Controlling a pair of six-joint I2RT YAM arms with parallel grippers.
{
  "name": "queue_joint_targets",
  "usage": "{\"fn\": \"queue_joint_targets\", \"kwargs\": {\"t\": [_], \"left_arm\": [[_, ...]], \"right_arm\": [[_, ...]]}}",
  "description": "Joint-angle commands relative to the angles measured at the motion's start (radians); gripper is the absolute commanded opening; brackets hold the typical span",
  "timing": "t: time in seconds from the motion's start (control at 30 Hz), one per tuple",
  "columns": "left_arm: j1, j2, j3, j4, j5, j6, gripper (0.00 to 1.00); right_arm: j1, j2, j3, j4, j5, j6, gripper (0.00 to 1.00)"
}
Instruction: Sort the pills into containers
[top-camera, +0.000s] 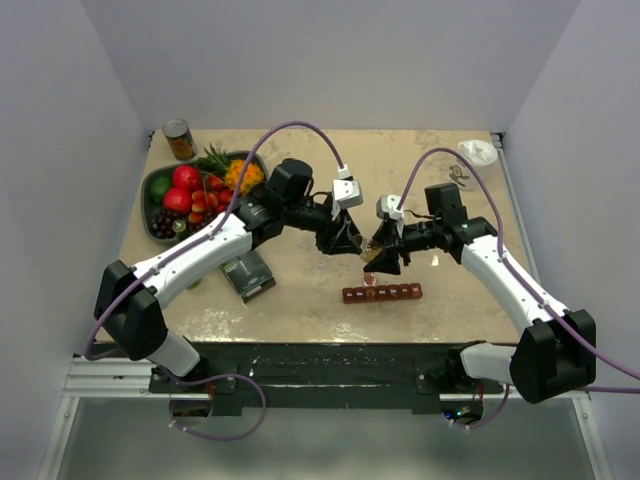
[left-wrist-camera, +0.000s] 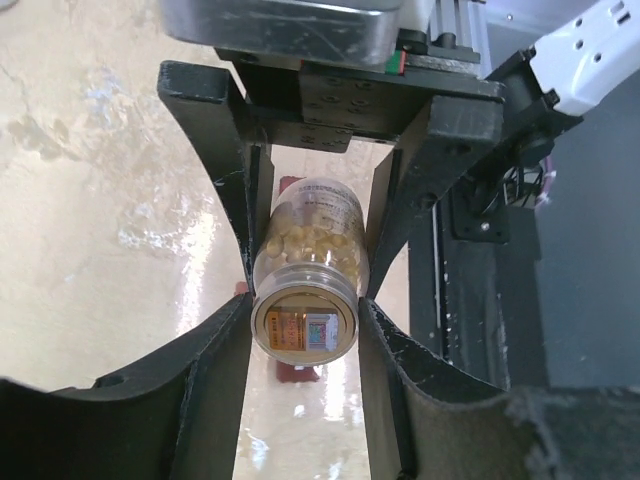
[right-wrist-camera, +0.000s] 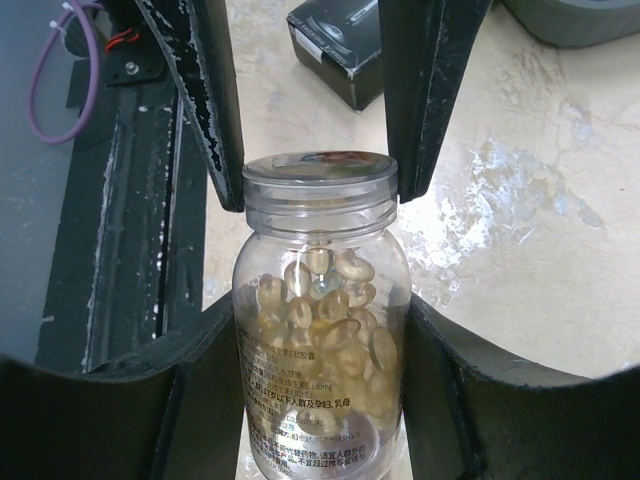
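A small clear bottle (right-wrist-camera: 320, 400) hangs in mid-air over the middle of the table, with the tan-orange pills (right-wrist-camera: 330, 310) massed inside it. My right gripper (right-wrist-camera: 322, 320) is shut on the bottle's body. My left gripper (left-wrist-camera: 305, 310) comes from the opposite side, and its fingers press both sides of the clear cap (left-wrist-camera: 305, 325). In the top view both grippers meet at the bottle (top-camera: 372, 258). Just below it the containers (top-camera: 382, 294), a dark red strip of small compartments, lie on the table. A bit of the strip (left-wrist-camera: 298, 373) shows under the cap.
A grey-green fruit bowl (top-camera: 157, 181) and a metal can (top-camera: 179, 139) stand at the back left. A black box (top-camera: 247, 273) lies left of the strip, beside my left arm. A small white object (top-camera: 478, 151) sits at the back right corner.
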Motion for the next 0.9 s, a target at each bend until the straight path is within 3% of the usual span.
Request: {"fn": "queue_joint_targets", "kwargs": {"t": [0.0,0.17,0.3,0.53,0.6,0.67,0.7,0.73,0.87], "left_arm": [[0.06,0.024,0.003,-0.075,-0.036,0.188,0.41],[0.086,0.001,-0.048,-0.055,-0.085,0.181,0.52],[0.106,-0.012,-0.1,-0.061,-0.123,0.188,0.53],[0.109,-0.028,-0.135,-0.041,-0.102,0.179,0.56],[0.115,-0.047,-0.146,-0.035,-0.02,0.173,0.59],[0.12,-0.105,-0.175,0.016,0.03,0.112,0.67],[0.12,-0.129,-0.216,0.095,0.057,0.075,0.77],[0.121,-0.175,-0.241,0.146,0.068,-0.015,0.99],[0.134,-0.252,-0.339,0.382,0.104,-0.268,0.99]], "right_arm": [[-0.001,-0.025,0.042,0.052,-0.075,0.0,0.09],[-0.003,-0.025,0.045,0.044,-0.076,-0.009,0.09],[-0.003,-0.025,0.046,0.039,-0.076,-0.012,0.09],[0.001,-0.024,0.046,0.038,-0.073,-0.012,0.09],[-0.001,-0.025,0.046,0.039,-0.07,-0.012,0.09],[-0.001,-0.024,0.046,0.041,-0.069,-0.013,0.09],[-0.001,-0.022,0.046,0.039,-0.069,-0.013,0.09],[-0.001,-0.022,0.046,0.039,-0.069,-0.013,0.09],[-0.001,-0.021,0.046,0.039,-0.065,-0.015,0.09]]}}
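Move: The left fingers are around the cap of the pill bottle, whose middle is about 4 cm to their right, 1 cm back and 2 cm lower. From there, the pill organizer lies some 6 cm right, 2 cm back and 14 cm below; a small red piece lies 3 cm right, 2 cm ahead, equally low. The right hand grips the bottle's body, with the cap about 5 cm to its left and 2 cm higher. Left fingers let go of the cap, back off about 5 cm left, 7 down, then rise, opening wide. ##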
